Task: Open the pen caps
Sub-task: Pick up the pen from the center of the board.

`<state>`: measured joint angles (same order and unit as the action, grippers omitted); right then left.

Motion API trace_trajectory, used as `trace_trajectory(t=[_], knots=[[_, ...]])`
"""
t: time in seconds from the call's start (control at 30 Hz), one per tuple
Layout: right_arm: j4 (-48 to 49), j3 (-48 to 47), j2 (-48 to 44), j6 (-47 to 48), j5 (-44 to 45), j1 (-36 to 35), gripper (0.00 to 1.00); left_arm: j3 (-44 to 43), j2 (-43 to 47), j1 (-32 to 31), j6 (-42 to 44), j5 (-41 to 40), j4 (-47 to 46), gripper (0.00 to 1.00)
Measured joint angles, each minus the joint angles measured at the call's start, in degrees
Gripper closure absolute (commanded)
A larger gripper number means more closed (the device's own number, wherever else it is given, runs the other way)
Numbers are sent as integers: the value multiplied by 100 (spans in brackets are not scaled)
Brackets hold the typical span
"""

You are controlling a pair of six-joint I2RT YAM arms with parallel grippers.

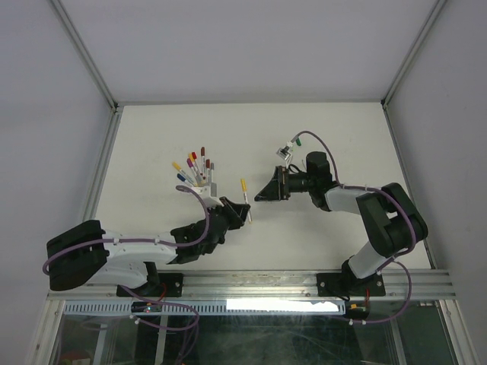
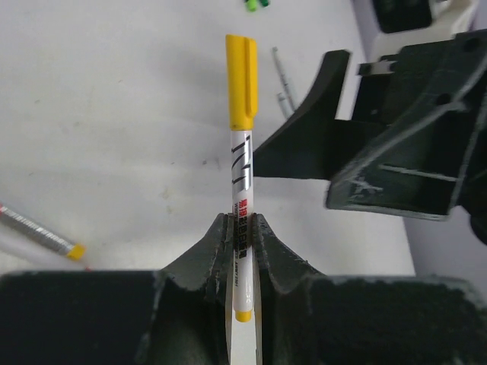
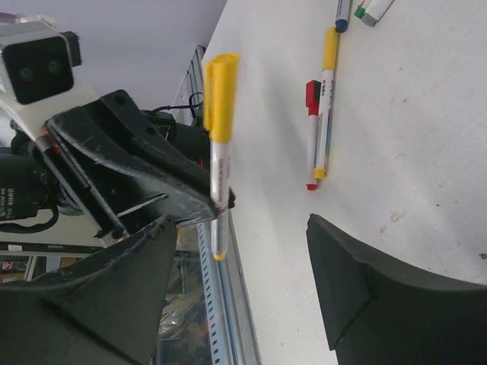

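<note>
My left gripper (image 2: 241, 228) is shut on the white barrel of a pen (image 2: 240, 175), which points away from it. The pen's yellow cap (image 2: 241, 80) is on the far end. In the top view this pen (image 1: 245, 199) is held near the table's middle, above the left gripper (image 1: 234, 214). My right gripper (image 1: 261, 197) stands open just right of it, with nothing between its fingers. In the right wrist view the yellow cap (image 3: 220, 95) is up and left of the open right gripper (image 3: 243, 266), beyond the fingertips. One right finger (image 2: 304, 144) shows beside the barrel.
Several capped pens (image 1: 196, 171) with red, yellow and blue caps lie fanned out at the left. Two of them, a yellow pen (image 3: 327, 99) and a red pen (image 3: 312, 129), lie side by side. Green-capped items (image 1: 293, 144) lie behind the right arm. The table's near rail (image 3: 228, 304) is close.
</note>
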<state>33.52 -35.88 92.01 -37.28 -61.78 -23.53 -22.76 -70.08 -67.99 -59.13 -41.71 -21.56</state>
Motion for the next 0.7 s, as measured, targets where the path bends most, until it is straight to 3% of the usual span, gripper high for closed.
trace_trajectory(t=[0.2, 0.37, 0.53, 0.7], knots=[[146, 0, 0, -208, -26, -4, 33, 0, -345, 13, 734, 306, -1519, 100], [437, 0, -2, -402, -68, -4, 40, -2, -640, 17, 883, 476, -2052, 100], [560, 0, -13, -494, -116, -7, 55, -35, -831, 17, 905, 632, -2308, 100], [601, 0, -17, -531, -212, -28, 80, -98, -973, 17, 901, 726, -2409, 100]])
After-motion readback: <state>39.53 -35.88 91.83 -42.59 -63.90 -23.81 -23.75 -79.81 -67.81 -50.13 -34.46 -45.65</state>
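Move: Upright in the left gripper, its yellow cap upward, the held pen has its middle about 5 cm left of the right hand, 1 cm back and 2 cm below. From the left hand, the open right gripper is some 5 cm to the right, 2 cm forward and 4 cm up. On the board about 10 cm below the left hand lie a red-capped pen, 9 cm left and 5 cm forward, and a loose yellow-capped pen, 10 cm left and 7 cm forward. Carrying the held pen about 5 cm to the right and some 3 cm up, the left hand brings it in between the right gripper's fingers; the rise comes early, with its fingertips tipping up and turning clockwise roughly 10 degrees, its grip kept. The right hand, pointing left, rises about 2 cm and closes to about half its starting gap around the barrel just below the cap. ##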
